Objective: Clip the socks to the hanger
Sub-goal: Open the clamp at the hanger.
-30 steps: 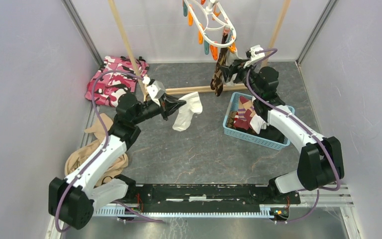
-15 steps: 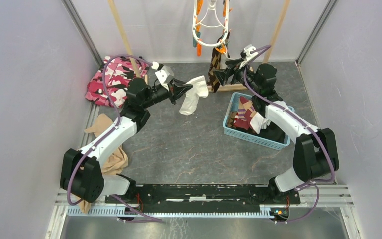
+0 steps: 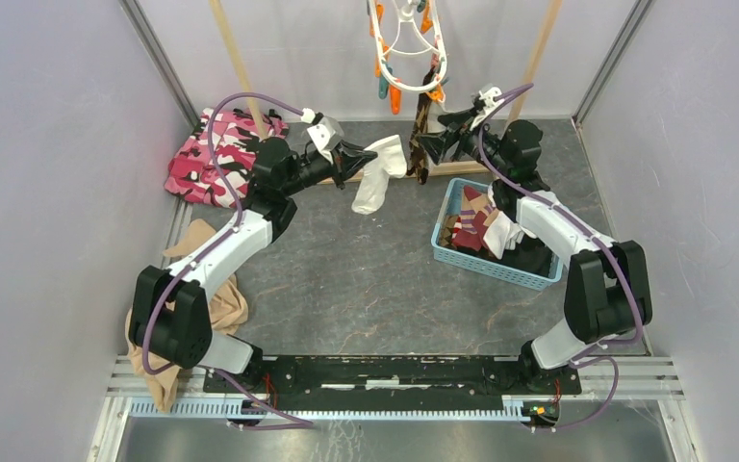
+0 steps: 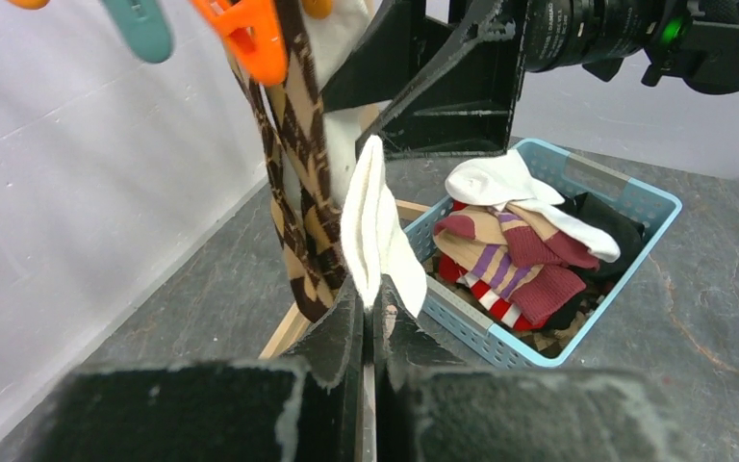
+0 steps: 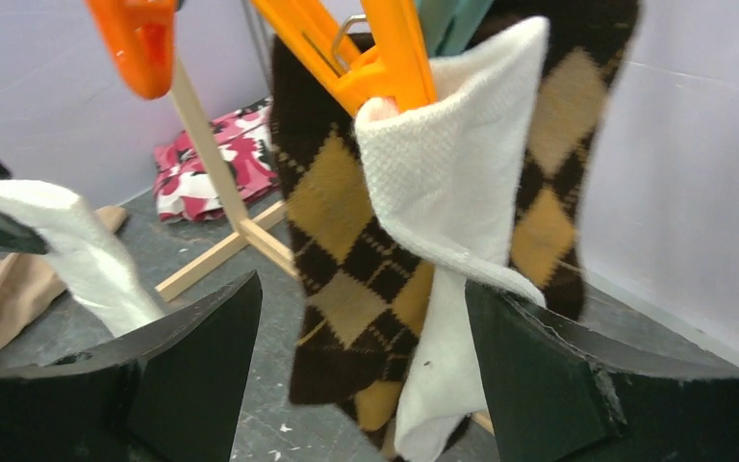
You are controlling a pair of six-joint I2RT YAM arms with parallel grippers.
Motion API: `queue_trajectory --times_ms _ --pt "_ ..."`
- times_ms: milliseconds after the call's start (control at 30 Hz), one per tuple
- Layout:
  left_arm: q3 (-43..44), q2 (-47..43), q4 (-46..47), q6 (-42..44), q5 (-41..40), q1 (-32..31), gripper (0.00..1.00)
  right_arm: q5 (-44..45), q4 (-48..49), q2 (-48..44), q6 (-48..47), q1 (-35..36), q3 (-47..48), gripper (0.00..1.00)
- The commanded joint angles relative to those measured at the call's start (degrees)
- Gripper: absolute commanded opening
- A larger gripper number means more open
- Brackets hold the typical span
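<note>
The white hanger point(image 3: 402, 37) hangs at the top centre with orange and teal clothespins. A brown argyle sock point(image 3: 421, 135) dangles from an orange clothespin point(image 5: 385, 58), and a white sock point(image 5: 452, 192) hangs in front of it. My right gripper point(image 3: 430, 144) stands open around these hanging socks point(image 5: 346, 250), its fingers point(image 5: 202, 356) apart from the fabric on both sides. My left gripper point(image 4: 369, 303) is shut on the edge of another white sock point(image 4: 377, 226), held up just left of the argyle sock point(image 4: 298, 173). That held sock point(image 3: 377, 178) droops below the fingers.
A blue basket point(image 3: 543, 275) with several mixed socks stands under my right arm. A pink camouflage cloth point(image 3: 214, 154) and a tan garment point(image 3: 192, 289) lie at the left. Wooden rack posts point(image 3: 241, 67) and a base bar point(image 3: 462, 169) frame the hanger.
My left arm has carried the white sock up and rightward toward the hanger. The hanger has swung and turned. My right gripper has spread wider around the hanging argyle sock.
</note>
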Motion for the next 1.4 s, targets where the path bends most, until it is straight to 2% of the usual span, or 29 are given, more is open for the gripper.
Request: queue_trajectory --times_ms 0,133,233,467,667,1000,1133,1300,1367 --pt "2.8 0.7 2.6 2.6 2.4 0.3 0.02 6.0 -0.7 -1.1 -1.1 -2.2 2.3 0.84" --pt "1.4 0.5 5.7 -0.5 5.6 0.4 0.02 2.5 -1.2 -2.5 -1.8 -3.9 2.3 0.83" --pt "0.3 0.3 9.3 -2.8 7.7 0.4 0.02 -4.4 -0.1 -6.3 -4.1 -4.3 -0.4 0.82" --pt "3.9 4.3 10.0 -2.2 9.0 0.4 0.02 -16.0 -1.8 -13.8 -7.0 -4.0 -3.7 0.81" --pt "7.7 8.2 11.8 -3.0 9.9 0.3 0.02 -18.9 -1.5 -6.3 -6.9 -0.6 1.2 0.82" --pt "11.4 11.4 11.7 -2.1 8.5 0.4 0.02 -23.2 10.1 5.4 3.9 -0.3 7.9 0.82" --pt "12.8 13.3 13.1 -3.8 7.5 0.3 0.02 -24.1 17.9 9.2 11.0 -0.3 10.1 0.75" --pt "13.5 14.3 14.4 -5.5 6.7 0.4 0.02 -25.3 20.6 12.3 15.3 -0.3 13.1 0.54" --pt "13.5 14.2 14.4 -5.5 6.2 0.3 0.02 -25.5 20.8 12.3 15.3 -0.3 13.0 0.53"
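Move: The empty orange clip on the hanger's near edge is some 7 cm left of the right hand, 1 cm ahead and 6 cm above. The argyle socks hang 4 cm ahead, 2 cm left and 5 cm below that hand; the teal clip is about 3 cm ahead, 10 cm left and 6 cm up. From the left hand, which holds the white sock, the orange clip is about 7 cm ahead, 4 cm right and 5 cm up. The right fingers come round the empty orange clip's lower end and begin to narrow from wide open; whether they touch is not clear. The right hand slips briefly right, backs away about 9 cm while rising, then swings left, down and forward again, turning some 25 degrees counter-clockwise overall. The left hand, keeping its sock, edges about 5 cm forward and right towards it. ##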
